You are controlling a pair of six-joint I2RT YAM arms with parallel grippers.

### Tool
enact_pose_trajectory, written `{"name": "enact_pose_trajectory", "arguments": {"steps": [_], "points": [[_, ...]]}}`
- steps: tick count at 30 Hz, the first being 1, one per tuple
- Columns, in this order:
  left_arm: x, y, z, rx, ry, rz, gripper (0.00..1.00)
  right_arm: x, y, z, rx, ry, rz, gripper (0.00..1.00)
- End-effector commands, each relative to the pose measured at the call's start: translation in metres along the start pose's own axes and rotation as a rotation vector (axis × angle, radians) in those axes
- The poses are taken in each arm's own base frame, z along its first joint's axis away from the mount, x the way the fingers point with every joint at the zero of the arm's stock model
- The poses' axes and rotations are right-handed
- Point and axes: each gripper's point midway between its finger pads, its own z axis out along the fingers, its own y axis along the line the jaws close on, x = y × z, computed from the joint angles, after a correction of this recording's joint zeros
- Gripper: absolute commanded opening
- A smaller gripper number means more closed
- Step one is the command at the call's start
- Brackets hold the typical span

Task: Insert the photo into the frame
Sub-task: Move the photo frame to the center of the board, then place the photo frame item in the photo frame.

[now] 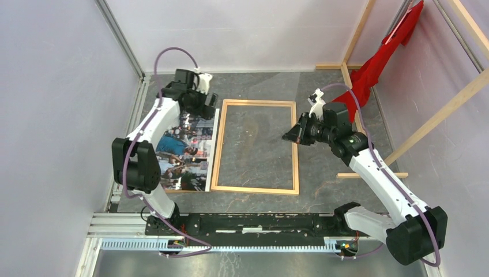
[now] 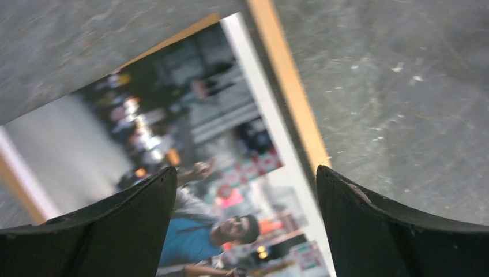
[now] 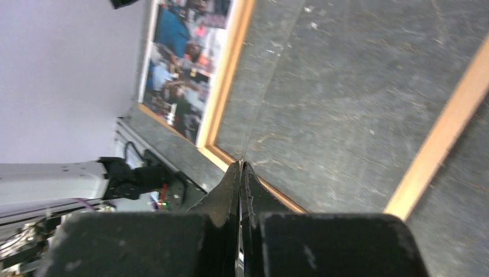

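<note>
The photo [image 1: 185, 154], a dark crowded print with a white border, lies face up on the table just left of the frame [image 1: 254, 189]. The frame, thin light wood, lies flat at the centre. My left gripper [image 1: 203, 109] hovers open over the photo's far end; in the left wrist view its gripper [image 2: 245, 170] has nothing between the fingers and the photo [image 2: 190, 133] is below. My right gripper [image 1: 291, 136] hangs over the frame's right half, shut on the edge of a thin clear pane [image 3: 271, 75] that runs up from its gripper [image 3: 241, 164].
A brown board edge [image 2: 173, 36] shows under the photo. A red cloth [image 1: 383, 52] hangs on wooden rack beams [image 1: 444, 109] at the right. White walls close the left and back. A metal rail [image 1: 248, 222] carries the arm bases at the near edge.
</note>
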Motion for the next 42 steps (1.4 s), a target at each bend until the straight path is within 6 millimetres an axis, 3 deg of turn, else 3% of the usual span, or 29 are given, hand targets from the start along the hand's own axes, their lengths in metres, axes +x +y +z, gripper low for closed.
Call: {"name": "enact_pose_trajectory", "arguments": {"steps": [1,6,9,18,21,25,30,34,38,42], "points": [[0.010,0.046,-0.017,-0.131,0.003,-0.094,0.95,-0.032,0.063,-0.012,-0.217,-0.075,-0.018,0.00],[0.036,0.079,-0.017,-0.225,0.022,-0.179,0.92,-0.035,0.106,-0.024,-0.350,-0.082,-0.035,0.00],[0.049,0.089,-0.017,-0.237,0.032,-0.210,0.92,-0.036,0.127,-0.031,-0.428,-0.088,-0.058,0.00],[0.064,0.094,-0.019,-0.245,0.043,-0.244,0.92,-0.045,0.183,-0.048,-0.596,-0.099,-0.182,0.00],[0.064,0.093,-0.020,-0.245,0.041,-0.245,0.92,-0.032,0.190,-0.046,-0.632,-0.071,-0.224,0.00],[0.072,0.102,-0.023,-0.253,0.046,-0.277,0.92,0.003,0.176,-0.042,-0.680,-0.022,-0.256,0.00],[0.075,0.101,-0.021,-0.246,0.051,-0.284,0.92,0.049,0.137,-0.038,-0.643,0.060,-0.290,0.00],[0.073,0.099,-0.022,-0.238,0.044,-0.282,0.92,0.082,0.097,-0.031,-0.519,0.155,-0.279,0.00],[0.072,0.098,-0.023,-0.233,0.039,-0.277,0.92,0.116,0.054,-0.025,-0.402,0.224,-0.244,0.10],[0.071,0.097,-0.024,-0.226,0.038,-0.274,0.92,0.142,0.010,-0.016,-0.256,0.267,-0.217,0.36]]}}
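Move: The photo lies flat to the left hand's left and nearer the base: its middle is about 9 cm left, 12 cm back and 13 cm below. The empty frame stands right beside the photo, its middle some 24 cm right of the left hand and 11 cm back. From the right hand the photo is roughly 42 cm left, level fore and aft and 20 cm down; the frame's middle is 9 cm left, 2 cm ahead and just as far down. Bring the left gripper about 12 cm left and some 4 cm down, turning it 20 degrees counter-clockwise, wide open above the photo's far part. Meanwhile, lift the shut right gripper up and left over the frame, then draw it back and down towards the frame's near side, about 12 cm back overall, swinging counter-clockwise and starting to open the fingers at the end. ##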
